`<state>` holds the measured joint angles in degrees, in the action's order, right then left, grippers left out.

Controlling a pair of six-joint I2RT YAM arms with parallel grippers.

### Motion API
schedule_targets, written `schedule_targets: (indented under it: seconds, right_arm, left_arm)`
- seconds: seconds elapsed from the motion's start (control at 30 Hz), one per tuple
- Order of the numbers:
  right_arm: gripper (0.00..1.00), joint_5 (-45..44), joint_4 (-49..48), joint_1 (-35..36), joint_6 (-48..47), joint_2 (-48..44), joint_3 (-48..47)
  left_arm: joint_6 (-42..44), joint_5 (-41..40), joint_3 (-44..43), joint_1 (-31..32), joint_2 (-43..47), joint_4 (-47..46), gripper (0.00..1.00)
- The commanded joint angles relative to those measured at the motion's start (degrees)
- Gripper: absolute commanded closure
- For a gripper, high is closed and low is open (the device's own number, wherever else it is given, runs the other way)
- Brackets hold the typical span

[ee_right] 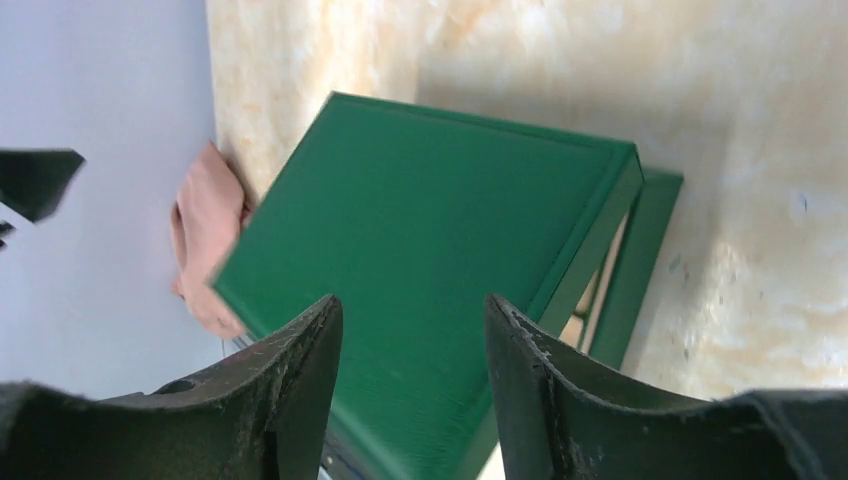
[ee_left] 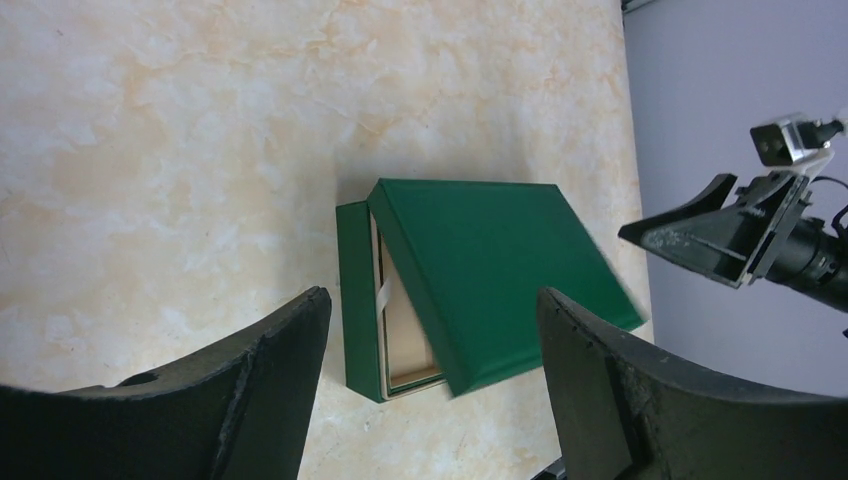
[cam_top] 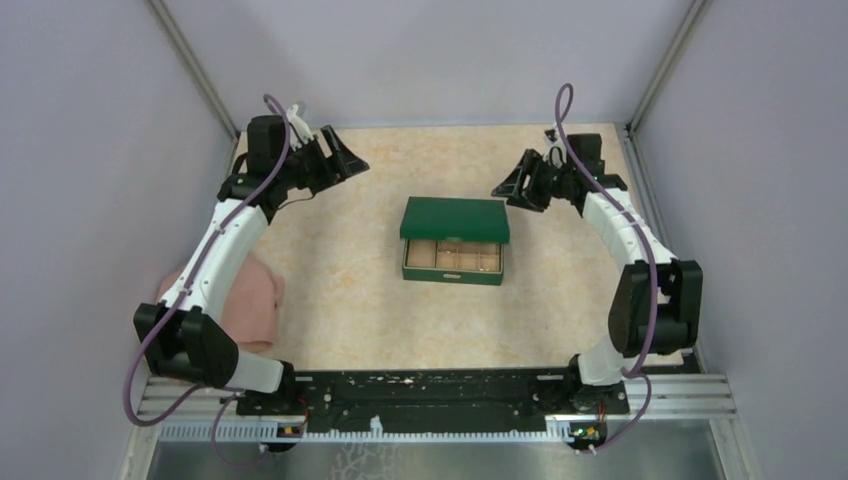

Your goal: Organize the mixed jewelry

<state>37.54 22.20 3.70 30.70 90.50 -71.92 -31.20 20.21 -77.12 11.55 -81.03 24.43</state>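
Note:
A green box point(cam_top: 453, 270) stands mid-table with its lid point(cam_top: 455, 218) tilted up at the back over beige compartments point(cam_top: 452, 257). The mixed jewelry is too small to make out in any view. My left gripper point(cam_top: 352, 160) hovers open, back and left of the box, its fingers apart with nothing between them. In the left wrist view the left gripper point(ee_left: 432, 295) frames the box point(ee_left: 357, 300) and its raised lid point(ee_left: 490, 270) from afar. My right gripper point(cam_top: 502, 188) hangs open to the right of the lid. In the right wrist view the right gripper point(ee_right: 412, 300) looks onto the lid point(ee_right: 420, 230).
A pink cloth point(cam_top: 248, 300) lies at the table's left edge beside the left arm, and shows past the lid as the pink cloth point(ee_right: 205, 235) in the right wrist view. Grey walls close in the table on three sides. The right gripper point(ee_left: 705, 235) shows in the left wrist view.

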Motion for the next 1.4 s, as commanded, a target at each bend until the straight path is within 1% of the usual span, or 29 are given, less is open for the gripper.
schedule_targets:
  seconds: [0.0,0.2,0.27,0.4,0.47,0.63,0.7,0.8,0.9,0.97,1.17,1.37]
  right_arm:
    - [0.46,-1.0,3.6,0.3,-4.9,-6.5,4.0]
    - [0.46,-3.5,6.6,0.3,-7.1,-8.3,5.9]
    - [0.46,-5.8,7.4,0.9,-7.0,-9.2,5.3]
    - [0.46,-15.0,10.1,6.2,-7.1,-10.6,3.5]
    - [0.46,-18.1,10.1,9.5,-6.3,-11.3,4.3]
    - [0.49,-20.5,8.8,15.2,-3.3,-11.2,7.7]
    - [0.53,-22.3,9.4,16.5,-2.9,-11.3,7.9]
    - [0.62,-25.7,11.3,17.2,-2.1,-12.4,7.2]
    - [0.69,-30.6,13.6,18.7,-1.6,-14.0,5.8]
    - [0.71,-33.0,14.3,20.0,-1.2,-14.5,5.9]
    - [0.75,-34.5,13.7,22.4,0.2,-13.1,8.9]
    - [0.76,-35.6,14.0,23.2,0.7,-13.1,10.3]
  left_arm:
    - [0.3,1.2,-1.9,0.7,-0.9,-1.1,0.19]
    - [-0.3,1.4,-2.4,2.6,-2.5,-1.7,0.19]
    - [-0.2,0.6,-2.6,4.6,-3.2,-1.4,0.19]
    - [1.1,-3.1,-2.5,11.9,-5.0,1.4,0.19]
    - [1.5,-4.1,-1.3,15.4,-6.1,2.5,0.19]
    - [1.9,-5.8,2.8,21.1,-8.2,3.3,0.19]
    - [2.4,-6.6,3.1,22.1,-9.2,3.7,0.19]
    - [3.6,-7.4,1.9,23.0,-10.8,5.2,0.19]
    - [4.5,-8.7,0.3,23.8,-11.7,5.7,0.20]
    - [5.1,-10.1,-0.2,24.5,-12.2,6.0,0.20]
    - [6.2,-14.1,0.0,26.3,-13.6,7.7,0.20]
    - [8.7,-23.2,-0.8,29.7,-13.3,10.3,0.21]
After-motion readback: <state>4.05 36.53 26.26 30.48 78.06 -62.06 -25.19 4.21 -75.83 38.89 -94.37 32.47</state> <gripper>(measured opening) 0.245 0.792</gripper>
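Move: The jewelry box's half-shut green lid has its middle about 7 cm back, 17 cm to the right and 17 cm below the left hand. From the right hand the lid's middle is roughly 7 cm back, 11 cm to the left and 9 cm lower. The box body sits beneath the lid, its middle some 2 cm nearer the bases than the lid's and 6 cm lower. Hands close in over the lid: left about 20 cm down-right-back, right 10 cm back and down, right fingers narrowing. ##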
